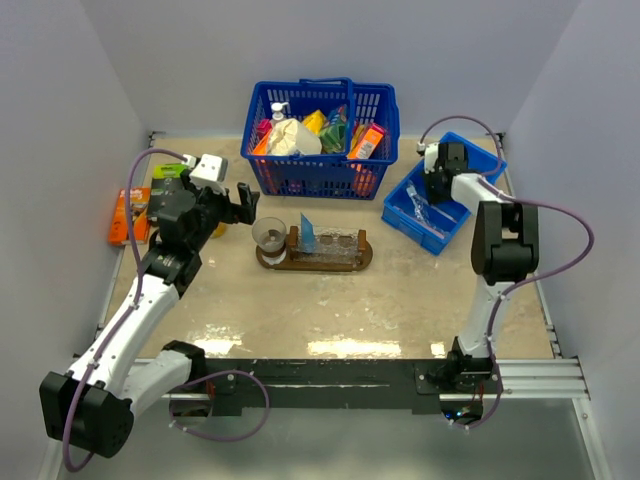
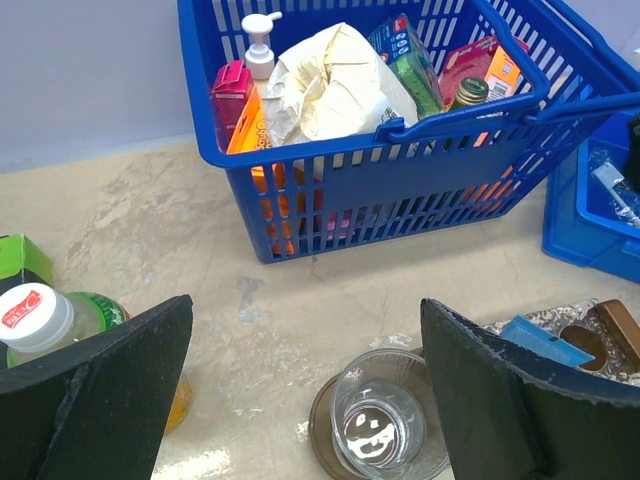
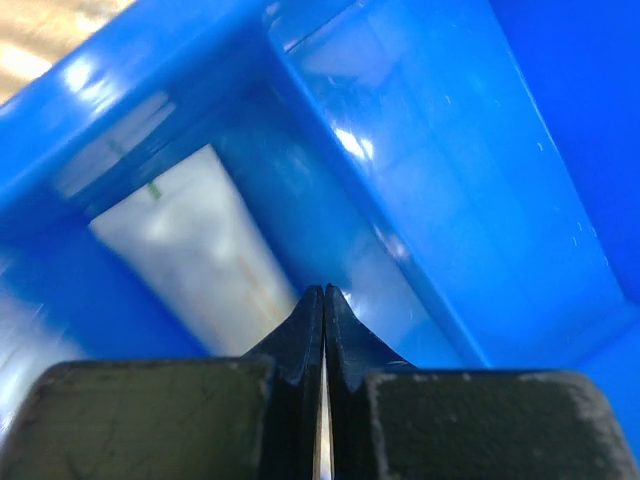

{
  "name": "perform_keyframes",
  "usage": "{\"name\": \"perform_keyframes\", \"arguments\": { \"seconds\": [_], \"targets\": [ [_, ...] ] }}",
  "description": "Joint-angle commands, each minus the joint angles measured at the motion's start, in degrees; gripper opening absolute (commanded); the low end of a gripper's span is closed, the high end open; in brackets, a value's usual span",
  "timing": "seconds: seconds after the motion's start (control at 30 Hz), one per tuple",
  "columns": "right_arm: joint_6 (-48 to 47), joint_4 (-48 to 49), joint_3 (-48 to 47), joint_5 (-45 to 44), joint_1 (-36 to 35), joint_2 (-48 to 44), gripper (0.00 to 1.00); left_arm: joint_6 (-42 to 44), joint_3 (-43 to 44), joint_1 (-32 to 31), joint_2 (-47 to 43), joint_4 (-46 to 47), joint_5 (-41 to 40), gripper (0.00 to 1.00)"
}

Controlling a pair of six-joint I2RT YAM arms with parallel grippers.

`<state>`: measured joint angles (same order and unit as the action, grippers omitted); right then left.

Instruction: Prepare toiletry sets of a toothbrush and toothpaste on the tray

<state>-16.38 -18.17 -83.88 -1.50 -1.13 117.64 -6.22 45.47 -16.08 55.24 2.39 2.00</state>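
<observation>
The dark wooden tray (image 1: 365, 255) lies in the middle of the table with a clear glass cup and a holder on it. A flat blue tube (image 1: 308, 233) stands in the holder. My left gripper (image 1: 243, 203) hovers wide open just left of the tray's end cup (image 2: 385, 425), holding nothing, and the tube (image 2: 545, 340) shows by its right finger. My right gripper (image 1: 437, 185) is down inside the blue bin (image 1: 400, 215), shut (image 3: 324, 290). A whitish tube (image 3: 190, 240) and a clear-wrapped item (image 3: 430, 160) lie to its left. I cannot make out a toothbrush or anything pinched.
A blue basket (image 1: 310, 175) full of groceries stands behind the tray. A white-capped bottle (image 2: 40, 320) and a green box (image 2: 20, 260) sit near the left gripper. An orange pack (image 1: 125, 215) lies at the far left edge.
</observation>
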Motion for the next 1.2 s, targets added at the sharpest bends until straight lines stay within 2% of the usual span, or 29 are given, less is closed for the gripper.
{"name": "perform_keyframes", "arguments": {
  "seconds": [0.0, 0.43, 0.63, 0.8, 0.9, 1.03, 1.17],
  "targets": [
    [3.4, 4.9, 2.7, 3.2, 0.2, -8.6, 0.0, 1.3, -0.2, 0.4, -1.3, 1.8, -1.0, 1.0],
    [5.0, 2.4, 1.9, 6.2, 0.8, -9.5, 0.0, 1.2, -0.5, 0.4, -1.9, 2.1, -1.3, 1.0],
    [3.2, 0.7, 0.9, 6.3, 0.7, -8.8, 0.0, -0.8, -2.5, 0.4, -2.2, 6.3, -1.8, 1.0],
    [2.3, -4.1, -2.0, 6.9, 0.7, -5.9, 0.04, -3.2, -3.3, 0.4, -2.1, 12.1, -1.9, 1.0],
    [2.8, -4.4, -1.6, 6.8, 0.8, -5.8, 0.13, -4.4, -3.8, 0.4, -0.2, 17.7, -4.6, 1.0],
    [2.9, -6.3, -3.7, 3.9, 0.7, -2.7, 0.2, -3.7, -4.0, 0.4, 3.8, 26.2, -7.4, 1.0],
    [0.1, -12.4, -9.4, 1.6, 0.7, 2.0, 0.27, 0.1, -4.4, 0.3, 8.4, 36.1, -5.6, 1.0]
  ]
}}
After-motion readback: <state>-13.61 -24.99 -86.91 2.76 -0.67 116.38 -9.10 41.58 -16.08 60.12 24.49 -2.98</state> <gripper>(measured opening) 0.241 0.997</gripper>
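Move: The white packet lies in the blue bin just under the shut right fingers, its middle roughly 2 cm back, 2 cm right and 2 cm below. The clear packet is about 6 cm left of the right hand and 2 cm back; the rack with the blue tube is some 28 cm left and 12 cm back. From the left hand, the white packet is about 46 cm right, 12 cm ahead and 25 cm down. Right hand rises 6 cm, sinks 4.5 over the white packet, opening a quarter; left goes 4 cm forward and up. ##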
